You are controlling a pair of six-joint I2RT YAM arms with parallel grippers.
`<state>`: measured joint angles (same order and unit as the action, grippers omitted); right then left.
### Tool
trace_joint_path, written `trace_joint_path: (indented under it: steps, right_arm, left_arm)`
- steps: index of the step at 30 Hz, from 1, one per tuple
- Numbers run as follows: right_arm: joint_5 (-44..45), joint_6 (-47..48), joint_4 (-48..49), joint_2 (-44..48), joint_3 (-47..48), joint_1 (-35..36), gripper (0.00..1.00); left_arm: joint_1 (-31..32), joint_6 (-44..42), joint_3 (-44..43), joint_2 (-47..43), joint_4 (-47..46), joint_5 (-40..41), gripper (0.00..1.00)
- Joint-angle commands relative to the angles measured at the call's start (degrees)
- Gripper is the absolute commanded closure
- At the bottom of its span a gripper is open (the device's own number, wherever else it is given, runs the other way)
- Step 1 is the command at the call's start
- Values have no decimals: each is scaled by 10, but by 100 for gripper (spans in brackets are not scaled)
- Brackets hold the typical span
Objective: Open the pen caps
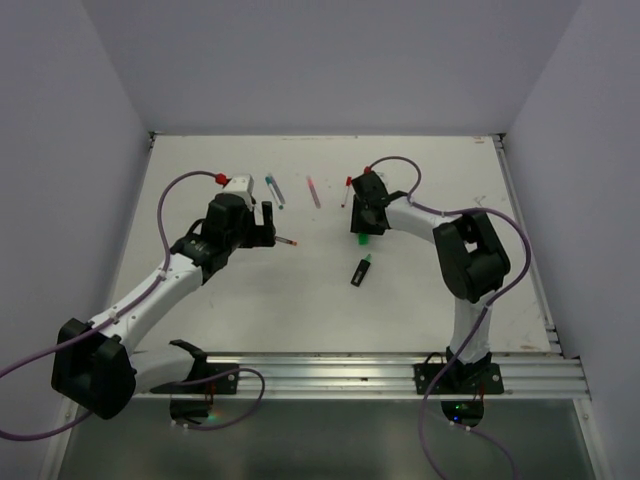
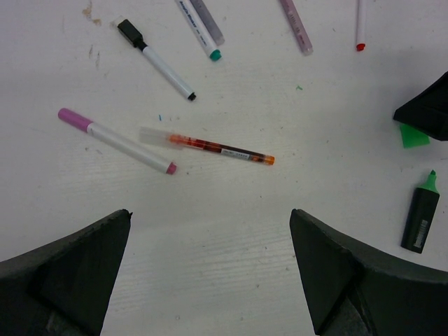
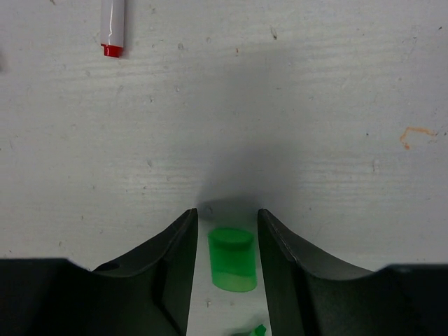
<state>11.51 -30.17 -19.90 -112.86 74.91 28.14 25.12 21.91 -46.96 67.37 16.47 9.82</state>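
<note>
The wide bright green cap point(image 3: 233, 259) lies on the table between my right gripper's point(image 3: 226, 213) fingers, with a thin gap on each side, so the jaws stand part open around it. From above, the green cap point(image 1: 361, 239) shows just under the right gripper point(image 1: 362, 225). The stubby green-and-black highlighter point(image 1: 361, 270) lies nearer, its green tip bare. My left gripper point(image 2: 210, 217) stands wide open over bare table. Ahead of it lie a pink-ended pen point(image 2: 115, 140), a red pen point(image 2: 210, 147) and a black-capped pen point(image 2: 155, 59).
More pens lie at the back: a teal-tipped one point(image 1: 274, 188), a pinkish one point(image 1: 314, 191) and a red-tipped white one point(image 1: 345, 192), whose red end point(image 3: 113, 24) also shows in the right wrist view. White walls close the table on three sides.
</note>
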Motion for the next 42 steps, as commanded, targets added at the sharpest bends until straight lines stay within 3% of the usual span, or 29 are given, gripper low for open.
trace_joint_path:
  steps: [1,12,20,21,22,24,28,35,42]
  right_arm:
    - [15,-28,-15,-8,16,2,58]
    - [33,-31,-8,53,-10,2,53]
    - [47,37,6,209,-28,2,25]
    - [47,44,13,226,-34,2,20]
    - [48,56,16,262,-40,2,9]
    - [49,66,21,293,-59,0,2]
    - [53,78,27,360,-91,-1,2]
    - [88,120,27,451,-148,-4,1]
    - [98,137,29,482,-179,-8,1]
  left_arm:
    - [-4,7,7,-7,-1,5,0]
    - [-5,39,16,5,2,-7,0]
    - [-8,135,10,47,44,63,1]
    - [-9,155,7,52,55,72,1]
    - [-11,166,5,63,59,89,1]
    - [-16,189,1,77,56,98,2]
    - [-45,206,2,107,29,84,3]
    - [-90,225,-27,194,-4,61,20]
    - [-107,234,-81,275,-11,49,31]
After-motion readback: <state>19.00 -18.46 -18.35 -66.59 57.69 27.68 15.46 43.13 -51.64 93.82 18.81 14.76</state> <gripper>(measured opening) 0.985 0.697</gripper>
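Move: The purple-capped pen lies about 7 cm ahead of the left hand, 7 cm to its left and 14 cm below; the orange pen is some 9 cm to the right of that pen and a little nearer, the black-capped pen about 8 cm beyond it and 5 cm to its right. The right hand's fingers straddle the green cap, about 1 cm back and 1 cm below, with the black highlighter 9 cm back; the purple-capped pen lies some 32 cm to its left. Bring the left gripper down about 12 cm and some 5 cm left towards the white end of the purple-capped pen, turning it nearly 30 degrees counter-clockwise, tipping the fingers steeper and partly closing them. After a short stay, lift the right gripper straight up off the green cap, opening wide and tilting its fingers up, then draw it back and right. ##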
